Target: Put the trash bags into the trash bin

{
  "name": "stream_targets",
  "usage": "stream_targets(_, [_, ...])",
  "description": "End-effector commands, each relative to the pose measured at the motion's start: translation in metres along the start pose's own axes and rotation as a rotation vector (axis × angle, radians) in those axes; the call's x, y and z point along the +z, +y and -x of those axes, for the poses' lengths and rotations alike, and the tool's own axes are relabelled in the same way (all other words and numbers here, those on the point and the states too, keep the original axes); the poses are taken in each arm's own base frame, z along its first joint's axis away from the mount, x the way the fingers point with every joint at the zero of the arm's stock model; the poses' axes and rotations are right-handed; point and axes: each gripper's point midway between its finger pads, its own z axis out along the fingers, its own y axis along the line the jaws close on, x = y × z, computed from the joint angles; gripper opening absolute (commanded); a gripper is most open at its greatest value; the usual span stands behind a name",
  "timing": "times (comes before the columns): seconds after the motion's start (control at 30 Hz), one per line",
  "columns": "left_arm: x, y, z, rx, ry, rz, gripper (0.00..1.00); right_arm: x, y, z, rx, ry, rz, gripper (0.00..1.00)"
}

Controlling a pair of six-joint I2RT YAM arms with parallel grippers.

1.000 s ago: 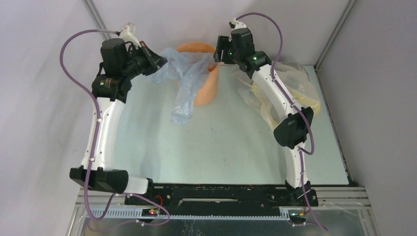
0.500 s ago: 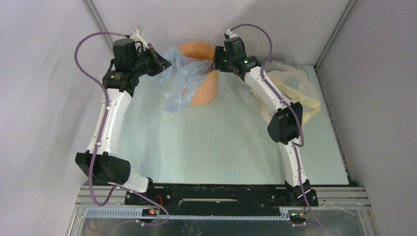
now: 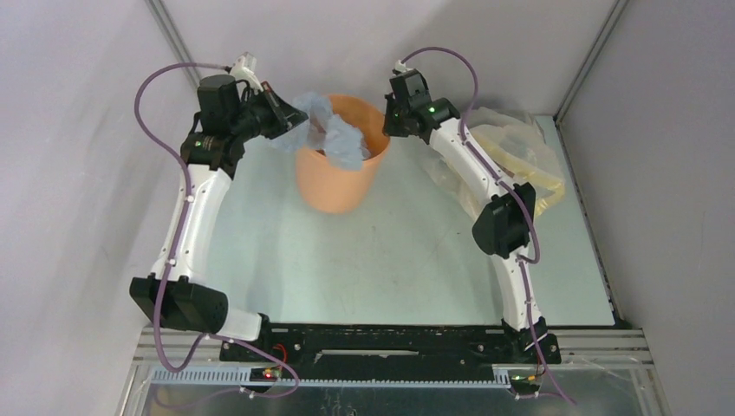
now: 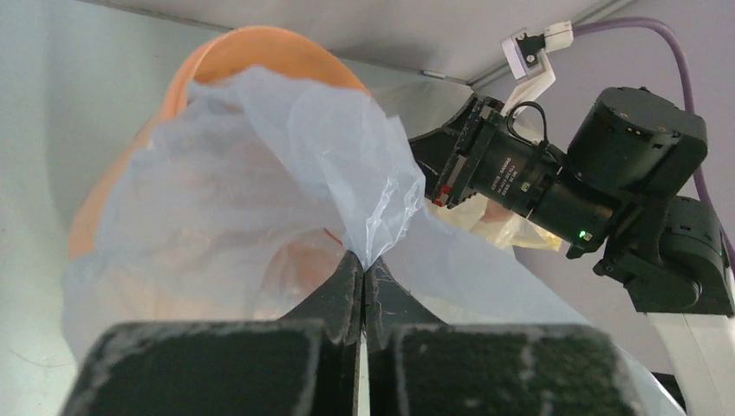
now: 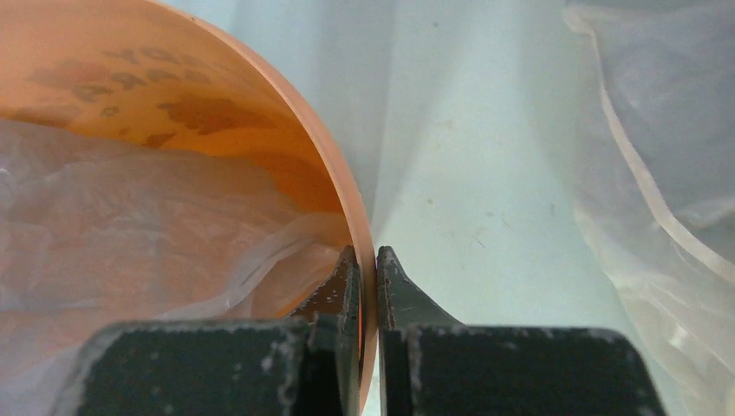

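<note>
The orange trash bin stands upright at the back of the table. The pale blue trash bag lies crumpled in its mouth and spills over the left rim. My left gripper is shut on a pinch of that film, just left of the rim. In the left wrist view the bag fans out from the left gripper across the bin. My right gripper is shut on the bin's right rim. In the right wrist view the right gripper straddles the bin wall, with bag film inside.
A bulky clear-and-yellow plastic bundle lies on the table at the back right, behind my right arm, and shows again at the right edge of the right wrist view. Grey walls and metal frame posts close off the back.
The bin moved toward the front. My right gripper closed on its rim. The bag, which hung down the bin's outside, now sits in its mouth.
</note>
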Motion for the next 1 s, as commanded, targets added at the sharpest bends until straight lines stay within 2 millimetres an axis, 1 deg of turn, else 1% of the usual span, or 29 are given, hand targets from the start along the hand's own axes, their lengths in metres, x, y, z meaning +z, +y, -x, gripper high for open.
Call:
stream_targets(0.0, [-0.038,-0.046,0.015,0.027,-0.068,-0.149,0.0,-0.075,0.013,0.043,0.01,-0.1,0.042,0.0])
stream_targets(0.1, [-0.053,-0.056,0.009,0.029,-0.072,-0.177,0.0,-0.095,0.005,0.035,-0.053,-0.085,-0.013,0.0])
stream_targets(0.17, [-0.063,-0.065,0.002,0.032,-0.065,-0.206,0.01,-0.107,-0.002,0.025,-0.101,-0.073,-0.067,0.0])
stream_targets(0.27, [-0.069,-0.079,-0.012,0.032,-0.026,-0.26,0.01,-0.123,-0.012,0.003,-0.15,-0.034,-0.103,0.0])
stream_targets(0.33, [-0.073,-0.091,-0.022,0.036,0.008,-0.308,0.01,-0.133,-0.02,-0.014,-0.172,-0.01,-0.116,0.0])
stream_targets(0.37, [-0.074,-0.098,-0.026,0.038,0.025,-0.332,0.01,-0.144,-0.022,-0.018,-0.182,-0.016,-0.112,0.0])
stream_targets(0.4, [-0.076,-0.105,-0.03,0.043,0.038,-0.353,0.01,-0.148,-0.027,-0.027,-0.194,-0.008,-0.118,0.0])
stream_targets(0.47, [-0.079,-0.117,-0.04,0.051,0.068,-0.39,0.01,-0.159,-0.038,-0.039,-0.196,-0.01,-0.132,0.0])
stream_targets(0.57, [-0.075,-0.126,-0.054,0.052,0.11,-0.412,0.02,-0.169,-0.053,-0.056,-0.207,-0.01,-0.15,0.0])
stream_targets(0.6, [-0.073,-0.126,-0.059,0.049,0.125,-0.413,0.02,-0.173,-0.057,-0.058,-0.207,-0.022,-0.158,0.0])
stream_targets(0.67, [-0.066,-0.127,-0.068,0.042,0.154,-0.414,0.01,-0.174,-0.068,-0.067,-0.219,-0.029,-0.184,0.0])
stream_targets(0.8, [-0.059,-0.127,-0.079,0.036,0.171,-0.403,0.0,-0.179,-0.08,-0.069,-0.234,-0.073,-0.206,0.0])
stream_targets(0.83, [-0.057,-0.126,-0.081,0.031,0.171,-0.4,0.0,-0.18,-0.08,-0.069,-0.236,-0.084,-0.201,0.02])
stream_targets(0.87, [-0.056,-0.127,-0.083,0.025,0.174,-0.402,0.0,-0.18,-0.078,-0.068,-0.241,-0.094,-0.189,0.07])
stream_targets(0.93, [-0.053,-0.128,-0.087,0.003,0.19,-0.404,0.01,-0.181,-0.072,-0.065,-0.25,-0.107,-0.156,0.35])
stream_targets(0.97, [-0.052,-0.128,-0.09,-0.006,0.201,-0.406,0.01,-0.183,-0.07,-0.064,-0.254,-0.111,-0.148,0.44])
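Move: Just right of and ahead of the left hand stands the trash bin, its middle some 9 cm ahead, 9 cm right and 25 cm lower; the blue bag hangs from those fingers, its bulk 5 cm ahead, 7 cm right and 6 cm down. The right hand is already pinching the bin's right rim, so the bin's middle lies about 12 cm to its left, straight across and 11 cm lower; the yellow-edged bag is about 29 cm to its right, level fore-and-aft, 16 cm below. Pulling the bin by its rim, the right hand goes back about 18 cm and right some 12 cm, rising a little and settling again while rolling about 20 degrees; its fingers begin to part around the rim at the end. The left hand keeps hold of the blue bag and travels back, then right, about 12 and 10 cm, climbing 6 cm before sinking again, and turns clockwise. ##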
